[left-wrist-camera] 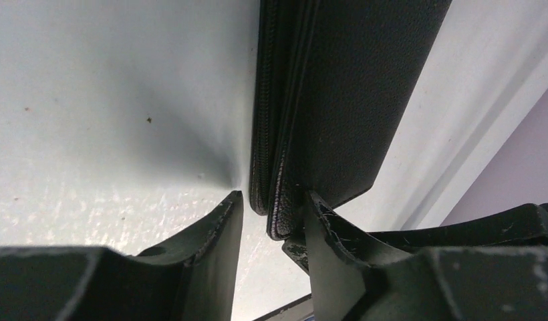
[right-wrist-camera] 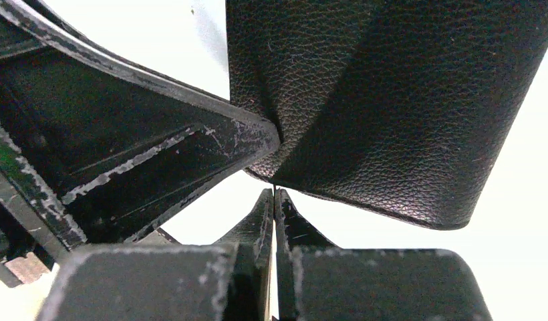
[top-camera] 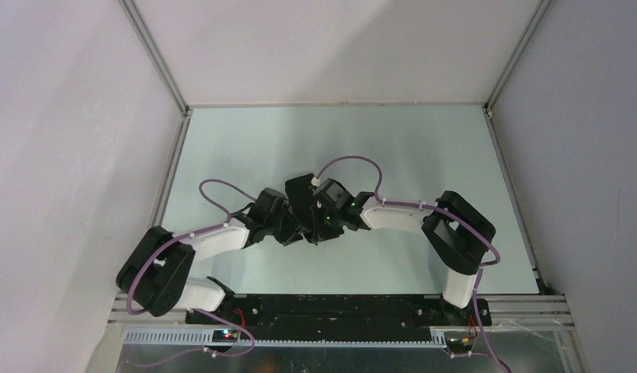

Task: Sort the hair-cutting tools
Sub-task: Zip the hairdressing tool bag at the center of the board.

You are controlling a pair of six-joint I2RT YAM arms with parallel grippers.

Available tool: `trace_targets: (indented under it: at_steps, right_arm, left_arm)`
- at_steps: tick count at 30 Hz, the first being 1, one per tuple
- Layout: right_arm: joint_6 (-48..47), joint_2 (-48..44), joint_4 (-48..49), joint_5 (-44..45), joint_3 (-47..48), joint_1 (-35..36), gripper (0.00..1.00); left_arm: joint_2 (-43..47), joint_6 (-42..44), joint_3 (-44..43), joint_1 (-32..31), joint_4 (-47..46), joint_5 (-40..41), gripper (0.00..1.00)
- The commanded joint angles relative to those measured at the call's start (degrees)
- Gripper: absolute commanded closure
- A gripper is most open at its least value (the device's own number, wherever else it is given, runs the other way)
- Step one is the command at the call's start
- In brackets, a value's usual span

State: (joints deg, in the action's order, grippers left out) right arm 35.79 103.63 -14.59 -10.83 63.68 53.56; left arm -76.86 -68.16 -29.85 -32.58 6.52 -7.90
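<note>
The hair-cutting tools are hidden or out of view in every frame. A black leather pouch [left-wrist-camera: 338,93] lies broad side up on the pale table [left-wrist-camera: 111,100]. My left gripper [left-wrist-camera: 272,198] is closing on the pouch's near end, and the zipper edge [left-wrist-camera: 261,134] lies between its fingers. In the right wrist view the pouch [right-wrist-camera: 391,100] fills the upper part of the frame, and a left finger [right-wrist-camera: 158,154] presses its side. My right gripper [right-wrist-camera: 274,191] is shut, with its tips against the pouch's lower edge. Whether it pinches anything there I cannot see.
Both arms meet over the middle of the table [top-camera: 424,155], and their wrists cover what lies beneath them. White walls close in the back and both sides. A black mounting rail [top-camera: 339,307] runs along the near edge.
</note>
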Motion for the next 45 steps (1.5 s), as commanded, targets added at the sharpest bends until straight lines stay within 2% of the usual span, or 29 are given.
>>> trace_targets:
  at_steps: [1, 10, 13, 16, 24, 29, 36, 45]
  right_arm:
    - [-0.61, 0.22, 1.36, 1.1, 2.45, 0.15, 1.0]
    - [-3.78, -1.28, -4.46, 2.42, 2.45, -0.1, 1.0]
    - [-5.75, -2.34, -10.16, 4.54, 2.44, -1.36, 1.0]
    - [-8.59, -3.37, -13.59, 6.84, 0.91, -3.47, 1.0]
    - [-10.44, -9.96, -12.29, 5.61, -7.36, -15.5, 1.0]
    - [-9.97, -10.78, -10.04, 3.4, -9.49, -21.48, 1.0]
    - [-9.26, -11.18, -7.66, 0.27, -9.7, -19.66, 1.0]
    - [-8.61, -14.66, -10.15, 0.78, -10.5, -15.14, 1.0]
  left_arm:
    - [-2.85, 0.06, -0.07, -0.64, -0.8, 0.62, 0.6]
    - [-8.82, 1.88, -1.04, -0.55, 3.04, 3.49, 0.91]
    - [-9.58, 2.82, -1.24, -0.49, 4.76, 5.38, 0.94]
    - [-10.26, 4.09, -2.01, -0.47, 6.33, 6.66, 0.95]
    - [-11.97, 6.54, -3.02, -0.18, 7.45, 6.57, 0.98]
    - [-12.86, 8.06, -3.68, -0.16, 7.57, 5.97, 1.0]
    - [-13.16, 10.31, -4.76, -0.26, 8.06, 5.29, 1.0]
    - [-11.25, 13.48, -6.24, -0.56, 8.76, 5.03, 0.95]
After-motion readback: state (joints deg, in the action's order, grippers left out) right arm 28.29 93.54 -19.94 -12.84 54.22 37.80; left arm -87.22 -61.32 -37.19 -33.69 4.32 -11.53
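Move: My left fingers stand half open around the bag's near left corner, about 1 cm ahead, 1 cm right and 1 cm below. The bag's middle lies some 9 cm ahead and 4 cm right of that hand. My shut right hand has the zip pull at the bag's near end. From it, the near right corner is about 9 cm right and 3 cm ahead, and the near left corner 1 cm left and 1 cm ahead, both about 1 cm lower. My left hand closes on the near left corner and keeps it pinched while it gives some 3 cm to the right and a little forward. After a slight dip, my right hand, still shut on the zip pull, sweeps about 12 cm right and 5 cm forward along the bag's near end to its right corner, then eases back 1 cm or so. ##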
